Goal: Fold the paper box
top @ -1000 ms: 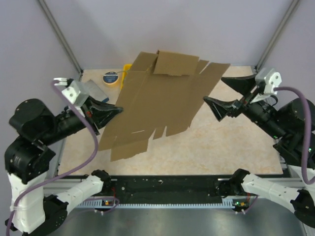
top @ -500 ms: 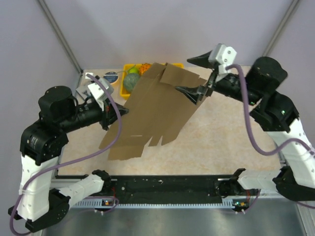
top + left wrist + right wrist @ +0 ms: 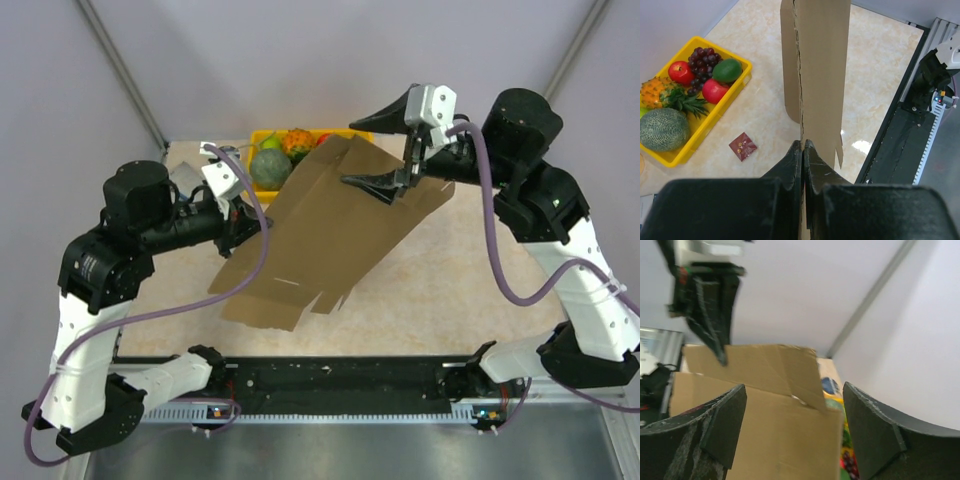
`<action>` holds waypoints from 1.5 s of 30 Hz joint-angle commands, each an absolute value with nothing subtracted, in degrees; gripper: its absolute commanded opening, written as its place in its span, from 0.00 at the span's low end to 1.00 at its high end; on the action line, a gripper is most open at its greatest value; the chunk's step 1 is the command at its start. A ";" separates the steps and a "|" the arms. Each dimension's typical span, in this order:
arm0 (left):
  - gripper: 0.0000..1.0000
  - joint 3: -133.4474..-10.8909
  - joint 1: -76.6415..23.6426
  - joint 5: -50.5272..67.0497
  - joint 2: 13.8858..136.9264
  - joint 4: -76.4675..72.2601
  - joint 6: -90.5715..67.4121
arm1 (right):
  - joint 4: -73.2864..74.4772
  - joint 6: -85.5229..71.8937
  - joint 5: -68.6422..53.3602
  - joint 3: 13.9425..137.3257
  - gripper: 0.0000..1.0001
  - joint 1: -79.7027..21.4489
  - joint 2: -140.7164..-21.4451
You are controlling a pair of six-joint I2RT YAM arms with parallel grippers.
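Note:
The paper box (image 3: pixel 330 225) is a flat brown cardboard sheet with flaps, held tilted in the air above the table. My left gripper (image 3: pixel 243 226) is shut on its left edge; in the left wrist view the fingertips (image 3: pixel 802 143) pinch the sheet (image 3: pixel 820 60) edge-on. My right gripper (image 3: pixel 348 153) stands open at the sheet's upper far part, one finger above it and one over its face. The right wrist view shows the cardboard (image 3: pixel 765 440) filling the gap of the right gripper (image 3: pixel 795 395), with a raised flap (image 3: pixel 795 375) and the left gripper (image 3: pixel 707 315) at the far edge.
A yellow tray (image 3: pixel 262 136) of plastic fruit stands at the back of the table, seen also from the left wrist as a tray (image 3: pixel 715 117) with melon, pineapple, apples and grapes. A small red packet (image 3: pixel 743 146) lies beside it. A black rail (image 3: pixel 340 385) runs along the near edge.
The right arm swung up and left, bringing its open gripper over the sheet's top. The left arm sank and turned, so the sheet tilted steeper and uncovered the fruit tray.

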State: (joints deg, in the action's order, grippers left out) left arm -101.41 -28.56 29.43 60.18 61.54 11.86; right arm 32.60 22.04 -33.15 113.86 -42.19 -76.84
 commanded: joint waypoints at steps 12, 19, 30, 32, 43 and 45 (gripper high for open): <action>0.00 -102.39 -29.27 32.96 61.52 61.70 13.53 | 31.73 17.66 -46.24 118.30 0.42 -42.10 -81.83; 0.00 -102.30 -29.44 33.22 61.35 61.61 13.71 | 31.64 19.07 -35.31 117.95 0.59 -41.92 -80.16; 0.23 -101.17 -29.36 26.74 59.07 52.76 6.19 | 28.13 11.53 -43.17 115.75 0.00 -42.10 -80.51; 0.50 -96.44 -29.36 14.84 53.90 46.17 0.46 | 25.32 6.88 -37.55 115.75 0.00 -42.01 -79.64; 0.98 -88.14 -29.44 -4.65 29.45 30.05 -8.88 | 6.33 -22.48 -22.88 114.87 0.00 -42.01 -71.90; 0.98 -89.47 -29.44 -7.63 29.18 31.19 -9.23 | 6.41 -26.10 -18.83 114.61 0.00 -42.10 -69.88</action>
State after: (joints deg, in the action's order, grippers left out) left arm -87.85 -29.32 1.91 28.95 34.57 -6.61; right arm 14.48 -13.28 -28.10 111.83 -42.11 -74.30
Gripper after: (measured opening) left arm 0.982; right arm 0.009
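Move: Up in the air, the left hand keeps its shut grip on the paper box sheet's left edge. The right hand, wide open and pointing left, faces the upper edge that it will grip, about 3 cm to its left, 1 cm back and 2 cm below. That edge lies roughly 5 cm ahead, 9 cm right and 8 cm above the left hand. From the right hand, the fruit basket is some 24 cm ahead, 8 cm left and 48 cm below. Easing about 3 cm left and slightly down and back, the right hand swings a little counter-clockwise, half closes, reopens somewhat, then pinches the box edge shut while the left keeps hold. The left then opens wide, lets go and sweeps left, up and back, some 18 cm in all; the right, still gripping, rises about 8 cm, drifting right and tilting its fingers upward. ##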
